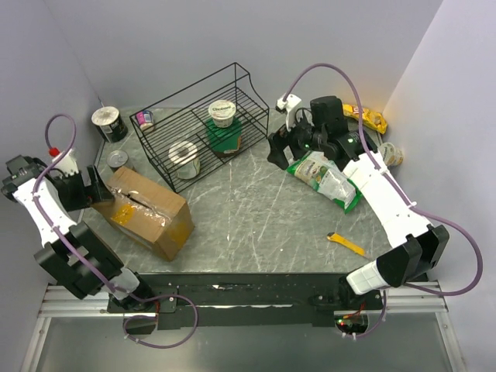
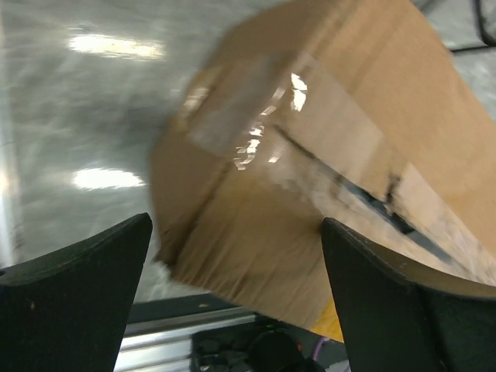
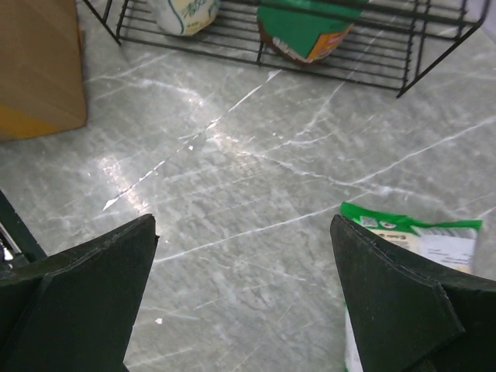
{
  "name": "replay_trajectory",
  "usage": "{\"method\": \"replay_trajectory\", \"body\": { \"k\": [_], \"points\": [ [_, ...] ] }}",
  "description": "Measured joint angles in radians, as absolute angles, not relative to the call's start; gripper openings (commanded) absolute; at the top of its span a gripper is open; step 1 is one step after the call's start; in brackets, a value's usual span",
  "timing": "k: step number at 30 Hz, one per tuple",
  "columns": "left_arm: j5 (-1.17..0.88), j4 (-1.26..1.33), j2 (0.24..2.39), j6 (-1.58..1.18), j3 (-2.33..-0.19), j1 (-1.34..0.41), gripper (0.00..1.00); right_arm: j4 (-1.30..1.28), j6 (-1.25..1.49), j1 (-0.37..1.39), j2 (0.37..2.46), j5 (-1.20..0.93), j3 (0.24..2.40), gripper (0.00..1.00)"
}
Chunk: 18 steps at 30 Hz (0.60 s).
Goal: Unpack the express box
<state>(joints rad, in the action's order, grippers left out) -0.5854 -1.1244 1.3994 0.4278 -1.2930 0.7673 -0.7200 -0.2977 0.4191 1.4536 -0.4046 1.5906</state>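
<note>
The express box (image 1: 147, 208) is a brown taped carton with a yellow-orange sticker, lying on the left of the marble table. My left gripper (image 1: 94, 191) is at the box's left end. In the left wrist view the express box (image 2: 310, 147) fills about half the frame, blurred, and my left gripper (image 2: 236, 232) is open with one end of the box showing between its black fingers (image 2: 77, 287). My right gripper (image 1: 280, 152) hangs open over bare table right of the rack. In its own view my right gripper (image 3: 244, 225) holds nothing.
A black wire rack (image 1: 203, 128) at the back holds a white cup (image 1: 222, 113), a green-lidded tub (image 1: 225, 139) and another cup (image 1: 186, 157). A green-white bag (image 1: 327, 178) lies under the right arm. A yellow knife (image 1: 345, 243) lies front right. Two cans (image 1: 110, 122) stand back left.
</note>
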Motion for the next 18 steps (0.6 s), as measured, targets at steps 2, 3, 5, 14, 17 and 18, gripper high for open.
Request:
{"method": "replay_trajectory", "body": {
  "k": [2,3,5,14,17,18],
  "points": [
    [-0.641,-1.142,1.416,0.467,-1.274,0.768,0.99,-0.72,-0.296,0.419,1.45,-0.405,1.559,1.0],
    [-0.668,-1.143,1.419,0.484,-1.264,0.769,0.99,-0.72,-0.296,0.419,1.449,-0.405,1.543,1.0],
    [-0.71,-1.138,1.418,0.511,-1.235,0.754,0.99,-0.725,-0.297,0.419,1.445,-0.402,1.516,1.0],
    [-0.797,-1.082,1.375,0.507,-1.137,0.47,0.98,-0.739,-0.333,0.419,1.436,-0.368,1.485,1.0],
    [-0.812,-1.082,1.369,0.508,-1.127,0.42,0.98,-0.744,-0.352,0.419,1.431,-0.36,1.476,1.0],
    [-0.817,-1.082,1.369,0.508,-1.126,0.406,0.98,-0.744,-0.358,0.419,1.425,-0.36,1.465,1.0]
  ]
}}
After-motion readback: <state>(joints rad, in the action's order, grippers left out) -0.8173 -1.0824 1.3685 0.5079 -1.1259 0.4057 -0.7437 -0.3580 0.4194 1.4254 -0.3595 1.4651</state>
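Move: The middle of the express box lies about 13 cm to the left hand's right, 6 cm back and some 6 cm lower. Ahead of that hand, a small grey can stands roughly 9 cm out and 4 cm right; the white tub in the wire rack is about 10 cm ahead and 24 cm right. From the right hand, the express box is some 39 cm left, 18 cm back and 18 cm lower. Left hand, fingers open, sweeps about 14 cm right against the box, turning clockwise; right hand sinks about 5 cm. ##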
